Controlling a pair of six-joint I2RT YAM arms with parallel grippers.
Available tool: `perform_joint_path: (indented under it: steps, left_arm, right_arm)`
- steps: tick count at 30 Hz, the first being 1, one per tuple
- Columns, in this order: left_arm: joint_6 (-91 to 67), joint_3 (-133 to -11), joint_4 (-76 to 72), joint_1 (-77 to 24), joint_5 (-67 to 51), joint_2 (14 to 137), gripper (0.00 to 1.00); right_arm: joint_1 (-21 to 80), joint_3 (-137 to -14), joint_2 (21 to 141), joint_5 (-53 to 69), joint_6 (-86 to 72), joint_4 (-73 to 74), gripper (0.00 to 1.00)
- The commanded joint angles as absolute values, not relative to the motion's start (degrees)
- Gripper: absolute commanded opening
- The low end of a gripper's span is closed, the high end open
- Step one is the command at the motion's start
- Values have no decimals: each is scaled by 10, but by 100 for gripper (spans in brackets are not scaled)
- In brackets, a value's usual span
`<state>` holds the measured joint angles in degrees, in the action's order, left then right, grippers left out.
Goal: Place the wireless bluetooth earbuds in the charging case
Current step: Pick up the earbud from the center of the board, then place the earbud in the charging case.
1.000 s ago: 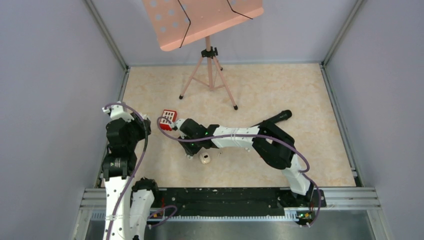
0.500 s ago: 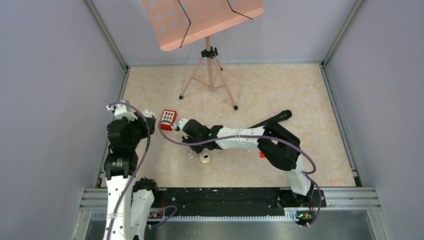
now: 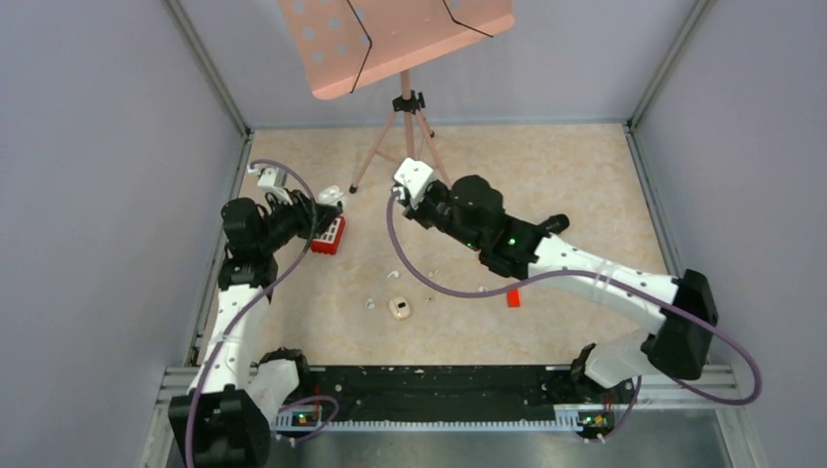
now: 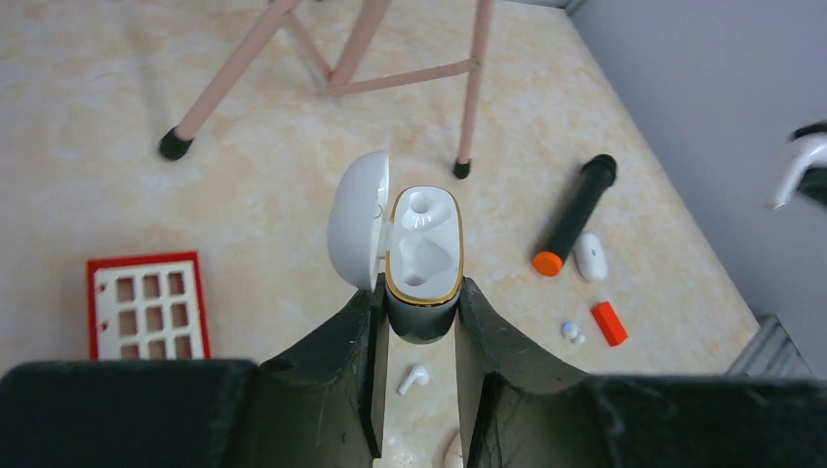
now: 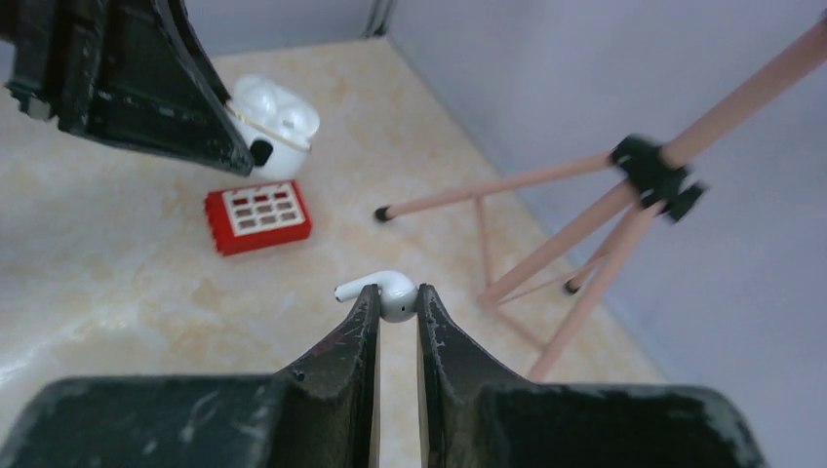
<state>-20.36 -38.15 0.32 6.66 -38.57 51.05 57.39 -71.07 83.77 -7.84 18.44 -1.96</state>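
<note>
The charging case [image 4: 423,253] is white with a gold rim, its lid hinged open to the left and both wells empty. My left gripper [image 4: 421,292] is shut on its dark lower body and holds it above the floor, over the red grid block [image 3: 330,234]. My right gripper [image 5: 397,297] is shut on one white stemmed earbud [image 5: 385,291], held in the air to the right of the case [image 5: 276,127]. More earbuds lie loose on the floor: one [image 4: 414,378] under the held case, another [image 4: 571,331] further right.
A pink music stand's tripod [image 3: 408,146] stands just behind both grippers. On the floor lie a black marker with an orange cap [image 4: 573,214], a shut white case [image 4: 590,256], a small red block [image 4: 609,323] and another case [image 3: 400,308]. Grey walls close in both sides.
My right arm has risen from beside the red grid block and swung back toward the tripod, its jaws shut on the earbud. My left arm has reached forward with the case over that block.
</note>
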Motion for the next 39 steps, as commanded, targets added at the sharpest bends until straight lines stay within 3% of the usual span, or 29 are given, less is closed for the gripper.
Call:
perform_joint_path:
  steps: [1,12,39]
  left_arm:
    - [-244,-428,-191,42,-525,567,0]
    - [-135,-476,-231,-88,-584,602,0]
    - [-141,-481,-229,-148,-508,563,0]
  right_arm:
    - [577,-684,778,-62,351,-139,0]
    - [577,-688,763,5,547,-210,0]
    - [604,-650,743,50,583,-223,0]
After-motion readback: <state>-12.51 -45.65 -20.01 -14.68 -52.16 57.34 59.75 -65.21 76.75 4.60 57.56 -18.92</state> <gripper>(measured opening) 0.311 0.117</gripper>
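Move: The right gripper holds the earbud, and the open charging case in the left gripper is about 16 cm to its left, level fore and aft and some 2 cm lower. From that right hand, the red lattice block is 12 cm ahead, 22 cm left and 25 cm below; a loose earbud is straight ahead at 0, 2 cm left and 27 cm below. From the left hand, the held earbud is about 17 cm right, 1 cm ahead and 3 cm above. Bring the left gripper and its open case some 13 cm right and 9 cm up, easing back too, swinging its fingers clockwise and tipping them up. Meanwhile lift the pinched earbud about 11 cm with the right, fingertips tilting up some 40 degrees, drift back, then lower it nearly 2 cm, stem first, towards the case's wells. Keep both grips. ##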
